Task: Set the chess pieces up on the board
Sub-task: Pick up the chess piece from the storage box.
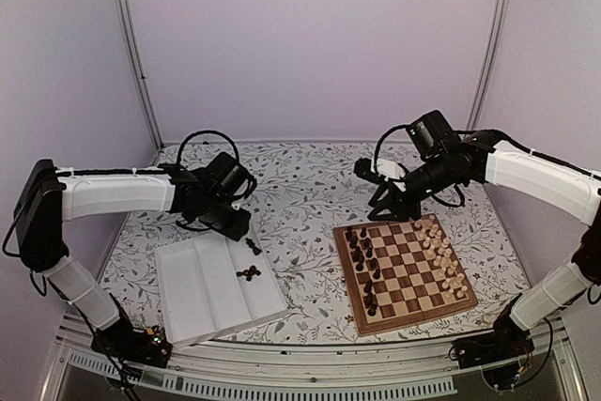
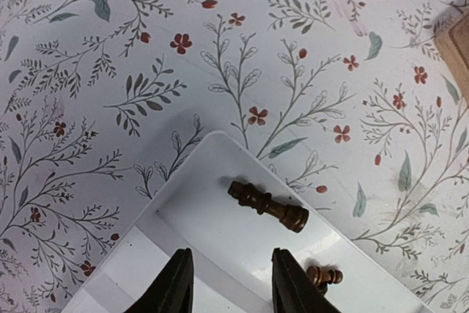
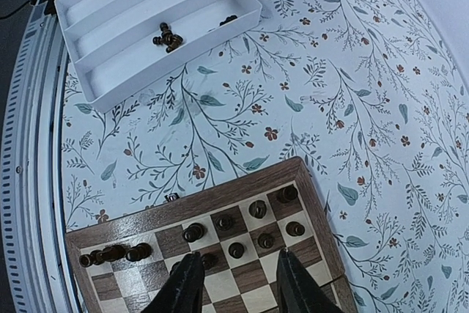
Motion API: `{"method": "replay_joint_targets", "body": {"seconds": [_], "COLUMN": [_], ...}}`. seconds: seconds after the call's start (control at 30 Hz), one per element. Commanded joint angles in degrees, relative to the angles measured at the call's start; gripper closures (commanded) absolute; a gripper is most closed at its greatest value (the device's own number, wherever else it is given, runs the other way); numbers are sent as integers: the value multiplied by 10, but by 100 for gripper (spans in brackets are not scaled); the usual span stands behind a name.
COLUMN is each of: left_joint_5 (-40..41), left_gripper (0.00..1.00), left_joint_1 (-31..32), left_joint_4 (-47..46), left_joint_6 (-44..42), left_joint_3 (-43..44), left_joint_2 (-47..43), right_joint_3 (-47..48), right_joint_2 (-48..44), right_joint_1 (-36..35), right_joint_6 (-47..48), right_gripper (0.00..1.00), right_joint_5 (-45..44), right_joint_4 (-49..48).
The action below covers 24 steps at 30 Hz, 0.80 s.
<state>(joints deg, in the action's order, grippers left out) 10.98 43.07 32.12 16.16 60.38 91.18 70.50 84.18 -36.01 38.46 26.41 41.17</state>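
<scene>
The board (image 1: 413, 268) lies right of centre, with dark chess pieces (image 1: 366, 265) along its left side and cream ones (image 1: 441, 251) along its right. My right gripper (image 1: 394, 206) hovers open over the board's far left corner. In the right wrist view it (image 3: 238, 284) is empty above standing dark pieces (image 3: 236, 249) near the board's border (image 3: 220, 199). My left gripper (image 2: 233, 287) is open and empty over the white tray's far corner. A dark piece (image 2: 267, 205) lies on its side just beyond the fingertips. Another small dark piece (image 2: 324, 276) lies right of the right finger (image 2: 289, 284).
The white ridged tray (image 1: 202, 293) sits at front left with a few dark pieces (image 1: 248, 274) on its right side. It also shows in the right wrist view as the tray (image 3: 124, 42) at top left. A floral cloth (image 1: 310, 185) covers the table.
</scene>
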Motion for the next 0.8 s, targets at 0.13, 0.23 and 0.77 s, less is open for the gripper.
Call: {"method": "replay_joint_targets", "body": {"seconds": [0.13,0.23,0.77], "left_joint_5": [-23,-37,-73], "left_gripper": [60,60,62], "left_joint_1": [-23,-24,-8], "left_joint_4": [-25,-25,-6], "left_joint_6": [106,132,157], "left_joint_3": [19,29,31], "left_joint_2": [72,101,152], "right_joint_3": [-34,-40,-60], "right_joint_2": [-36,-40,-49], "right_joint_1": [-5,-5,-4], "right_joint_6": [-5,-5,-5], "right_gripper": [63,63,63], "right_joint_5": [-18,-19,-19], "right_joint_4": [-9,-10,-19]}}
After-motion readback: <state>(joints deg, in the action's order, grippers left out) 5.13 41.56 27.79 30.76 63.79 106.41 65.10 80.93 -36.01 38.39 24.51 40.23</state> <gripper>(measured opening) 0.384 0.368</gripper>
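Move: The dark chess piece lying in the storage box's outer right compartment is about 8 cm below the left hand, some 3 cm to its right and 1 cm ahead. The box's far right corner stands roughly 5 cm farther out than that piece, and a small cluster of dark pieces lies about 7 cm nearer the base than it. From the right hand, the same piece is some 30 cm to the left, about 4 cm ahead and 18 cm down. The left hand sinks about 7 cm into the box onto the lying chess piece, easing some 2 cm to the right in the later part, while its fingers tip about 10 degrees nearer to vertical, turn roughly 10 degrees counter-clockwise, and stay part open with the piece's head between the tips. Meanwhile the right hand, empty above the board, drifts about 2 cm right and down, moving off from the storage box. ##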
